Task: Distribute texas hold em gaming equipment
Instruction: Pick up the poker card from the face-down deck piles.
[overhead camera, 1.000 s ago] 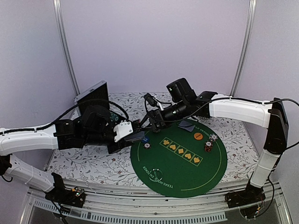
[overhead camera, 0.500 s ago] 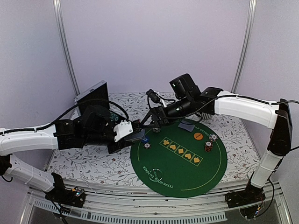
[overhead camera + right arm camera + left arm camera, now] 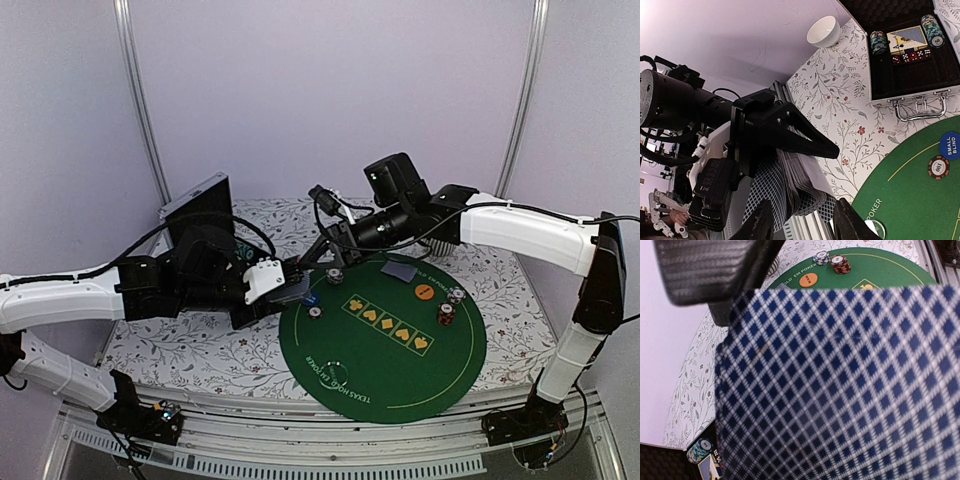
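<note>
My left gripper [image 3: 290, 292] is shut on a deck of blue-checked playing cards [image 3: 840, 385], held out over the left rim of the round green mat [image 3: 385, 345]. Its black finger [image 3: 790, 130] presses the deck's top. My right gripper [image 3: 802, 222] faces the deck's fanned end [image 3: 810, 195], jaws apart on either side of it; contact does not show. On the mat lie three chip stacks [image 3: 450, 305], an orange disc [image 3: 424, 291], a blue disc [image 3: 950, 145], a single chip [image 3: 938, 166] and face-down cards [image 3: 400, 270].
The open aluminium case [image 3: 912, 102] lies on the flowered cloth behind the mat, holding chip stacks [image 3: 879, 42], a card box and dice. A white cup [image 3: 822, 31] stands beyond it. The case lid [image 3: 197, 210] rises at the back left. A clear disc [image 3: 335, 370] lies on the mat's near side.
My right arm has lifted a little and partly closed its gripper by the deck. The left arm and the deck have stayed put.
</note>
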### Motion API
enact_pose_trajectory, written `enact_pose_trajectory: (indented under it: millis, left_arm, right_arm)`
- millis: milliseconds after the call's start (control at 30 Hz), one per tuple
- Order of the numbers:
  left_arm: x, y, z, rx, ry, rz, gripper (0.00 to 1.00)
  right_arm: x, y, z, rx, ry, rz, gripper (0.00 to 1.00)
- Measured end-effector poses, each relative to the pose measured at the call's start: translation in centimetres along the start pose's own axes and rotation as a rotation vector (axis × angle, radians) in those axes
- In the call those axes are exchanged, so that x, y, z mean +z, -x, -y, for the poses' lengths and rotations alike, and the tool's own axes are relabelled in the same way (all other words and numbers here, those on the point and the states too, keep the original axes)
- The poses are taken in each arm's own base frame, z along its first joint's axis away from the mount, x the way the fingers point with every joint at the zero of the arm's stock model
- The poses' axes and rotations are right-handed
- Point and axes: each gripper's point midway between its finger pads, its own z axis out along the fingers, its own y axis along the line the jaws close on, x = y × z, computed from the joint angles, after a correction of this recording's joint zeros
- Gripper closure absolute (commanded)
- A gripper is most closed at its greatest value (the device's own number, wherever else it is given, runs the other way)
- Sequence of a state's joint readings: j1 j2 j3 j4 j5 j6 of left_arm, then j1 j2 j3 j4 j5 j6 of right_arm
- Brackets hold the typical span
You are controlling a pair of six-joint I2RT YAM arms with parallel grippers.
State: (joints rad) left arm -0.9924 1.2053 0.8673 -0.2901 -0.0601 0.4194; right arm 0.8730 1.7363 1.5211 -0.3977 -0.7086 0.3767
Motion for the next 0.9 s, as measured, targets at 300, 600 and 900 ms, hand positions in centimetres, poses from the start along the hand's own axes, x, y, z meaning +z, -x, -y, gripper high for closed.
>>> enact_pose_trajectory:
  millis: [300, 600, 900]
  left_arm:
    - [0.00, 0.00, 0.00, 0.000, 0.000, 0.000, 0.58]
    - [0.00, 0.00, 0.00, 0.000, 0.000, 0.000, 0.58]
    - [0.00, 0.00, 0.00, 0.003, 0.000, 0.000, 0.58]
  right_arm:
    - [0.20, -0.10, -0.67, 0.003, 0.038, -0.008, 0.77]
    - [0.24, -0.27, -0.92, 0.012, 0.055, -0.018, 0.89]
    - [0.26, -0.50, -0.74, 0.014, 0.048, -0.026, 0.97]
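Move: The face-down deck is held upright in the left gripper. Its middle is about 4 cm to the left of the right hand, 2 cm back and 4 cm below, with its near upper corner already at the open right fingers. On the mat some 25 cm below the right hand, the black chip lies about 7 cm ahead and 1 cm left, the small blind button 11 cm ahead and 2 cm left. From the left hand, the deck's middle is about 2 cm right, level. The right hand shuts its half-open fingers all the way onto the upper outer corner of the face-down deck, easing back only about 1 cm towards its base as they close, with hardly any wrist turn, so the tips come together on the edge of the outermost card. The left arm stays quite still and keeps its grip on the deck, holding it up as a steady stand for the right hand to pinch against. ##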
